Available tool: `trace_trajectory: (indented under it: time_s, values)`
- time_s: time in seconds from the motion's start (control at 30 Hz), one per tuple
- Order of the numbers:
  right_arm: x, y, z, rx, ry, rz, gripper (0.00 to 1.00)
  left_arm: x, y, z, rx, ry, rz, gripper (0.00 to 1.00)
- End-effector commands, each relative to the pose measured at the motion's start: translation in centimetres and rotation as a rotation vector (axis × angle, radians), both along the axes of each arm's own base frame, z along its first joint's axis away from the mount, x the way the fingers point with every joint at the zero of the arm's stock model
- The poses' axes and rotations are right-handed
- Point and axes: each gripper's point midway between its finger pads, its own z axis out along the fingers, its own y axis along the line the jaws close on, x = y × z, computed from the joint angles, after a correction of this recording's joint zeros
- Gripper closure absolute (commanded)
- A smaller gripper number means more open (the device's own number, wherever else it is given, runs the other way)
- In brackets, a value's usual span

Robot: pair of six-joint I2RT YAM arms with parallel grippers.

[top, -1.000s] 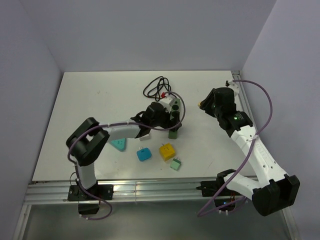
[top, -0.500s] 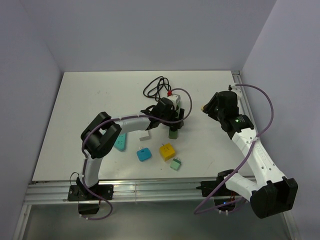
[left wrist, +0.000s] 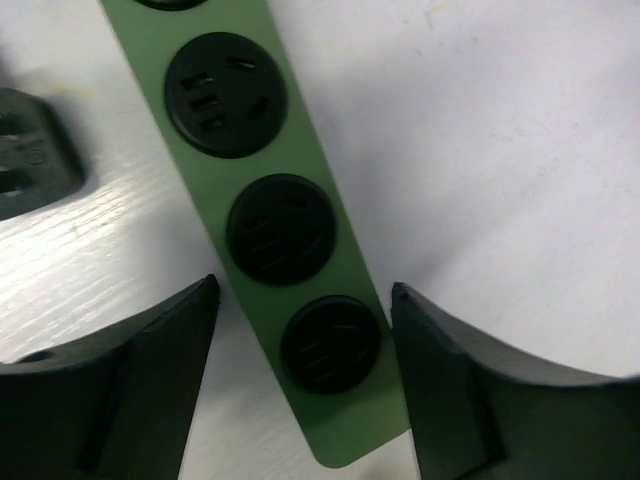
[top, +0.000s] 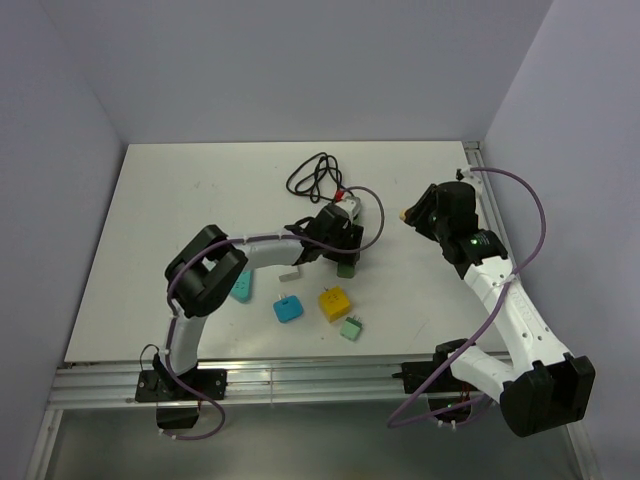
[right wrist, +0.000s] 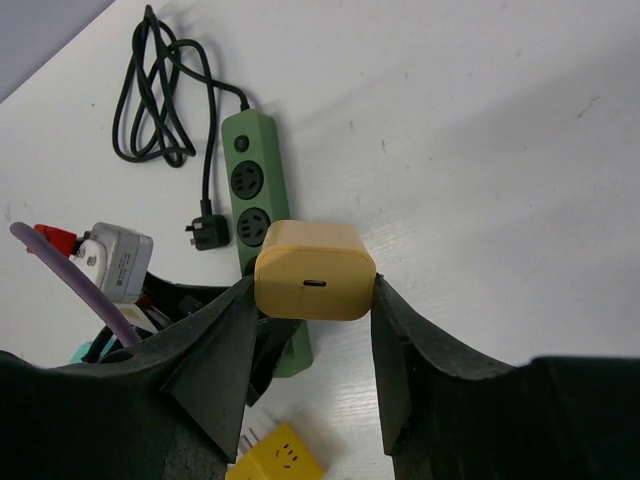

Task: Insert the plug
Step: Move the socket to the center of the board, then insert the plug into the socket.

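A green power strip lies mid-table with its round black sockets facing up. My left gripper straddles its near end, open. The right finger touches the strip's edge, while the left finger stands a little off it. The plug is a tan block with a small slot in its face. My right gripper is shut on it, holding it in the air above the table to the right of the strip. From above, the plug shows at the right gripper's tip.
The strip's black cable is coiled behind it and its black plug head lies beside the strip. Loose adapters lie in front: yellow, blue, small green, teal, white.
My left gripper has slid over the strip's near end and its jaws have narrowed around it. The right arm drew back a little with the plug, then held still.
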Motion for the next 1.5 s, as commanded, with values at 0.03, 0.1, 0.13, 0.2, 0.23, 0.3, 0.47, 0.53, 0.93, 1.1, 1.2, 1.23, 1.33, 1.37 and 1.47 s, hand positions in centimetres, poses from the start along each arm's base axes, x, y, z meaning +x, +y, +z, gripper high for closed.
trace_trajectory:
  time_s: [0.03, 0.1, 0.13, 0.2, 0.23, 0.3, 0.47, 0.53, 0.93, 1.1, 1.2, 1.23, 1.33, 1.37, 1.47]
  values:
    - [0.9, 0.6, 1.3, 0.001, -0.067, 0.055, 0.83, -3.2, 1.0, -1.4, 0.008, 0.04, -0.112, 0.33]
    - [0.9, 0.9, 1.3, 0.0, -0.068, 0.077, 0.85, -4.3, 1.3, -0.2, -0.009, 0.022, -0.175, 0.41]
    - [1.0, 0.8, 1.4, -0.011, -0.072, 0.087, 0.86, -5.1, 2.3, -0.8, 0.011, 0.03, -0.19, 0.42]
    - [1.1, 0.8, 1.4, -0.02, -0.076, 0.091, 0.87, -5.9, 2.9, 0.1, 0.015, -0.002, -0.249, 0.44]
    - [1.1, 0.8, 1.3, -0.03, -0.075, 0.097, 0.87, -6.7, 3.6, -0.4, 0.032, 0.009, -0.276, 0.45]
    - [1.3, 1.0, 1.2, -0.035, -0.077, 0.114, 0.87, -8.2, 4.6, -0.2, 0.046, 0.013, -0.346, 0.43]
    - [1.6, 2.0, 0.5, -0.033, -0.061, 0.187, 0.87, -11.0, 5.8, 1.2, 0.014, -0.025, -0.492, 0.42]
    - [1.5, 3.3, 0.0, -0.009, -0.056, 0.262, 0.89, -11.3, 6.7, 0.8, 0.035, -0.065, -0.518, 0.45]
    - [0.9, 6.7, -2.0, -0.163, -0.005, 0.419, 0.9, -11.7, 8.5, -0.3, 0.124, -0.09, -0.586, 0.52]
    - [1.3, 9.1, -3.2, -0.236, 0.017, 0.487, 0.92, -11.3, 8.7, 0.1, 0.132, -0.127, -0.588, 0.52]
    - [1.6, 9.9, -3.6, -0.24, 0.005, 0.53, 0.92, -11.1, 8.8, 0.6, 0.12, -0.147, -0.595, 0.51]
    - [1.8, 10.3, -3.6, -0.241, -0.009, 0.546, 0.92, -11.1, 8.8, 0.8, 0.115, -0.156, -0.6, 0.51]
    - [2.0, 10.9, -3.8, -0.24, -0.034, 0.58, 0.92, -11.0, 8.6, 1.0, 0.101, -0.17, -0.627, 0.5]
    - [1.9, 10.8, -4.3, -0.244, -0.03, 0.583, 0.92, -10.7, 8.3, 1.2, 0.095, -0.18, -0.64, 0.49]
    - [1.7, 11.5, -4.4, -0.222, -0.062, 0.615, 0.93, -10.5, 8.0, 0.9, 0.07, -0.151, -0.677, 0.5]
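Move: The left hand's open fingers straddle the near end of the green socket strip; its middle lies about 4 cm ahead and 2 cm below. The strip's black plug is roughly 7 cm ahead and 5 cm left, the yellow adapter 11 cm back and 3 cm left, the white adapter 4 cm back and 14 cm left. From the right hand, the socket strip's middle is some 12 cm left, 3 cm ahead and 18 cm below. Left hand pinches the socket's near end, drags it back-left some 13 cm, clockwise; right hand swings left, sinking. ##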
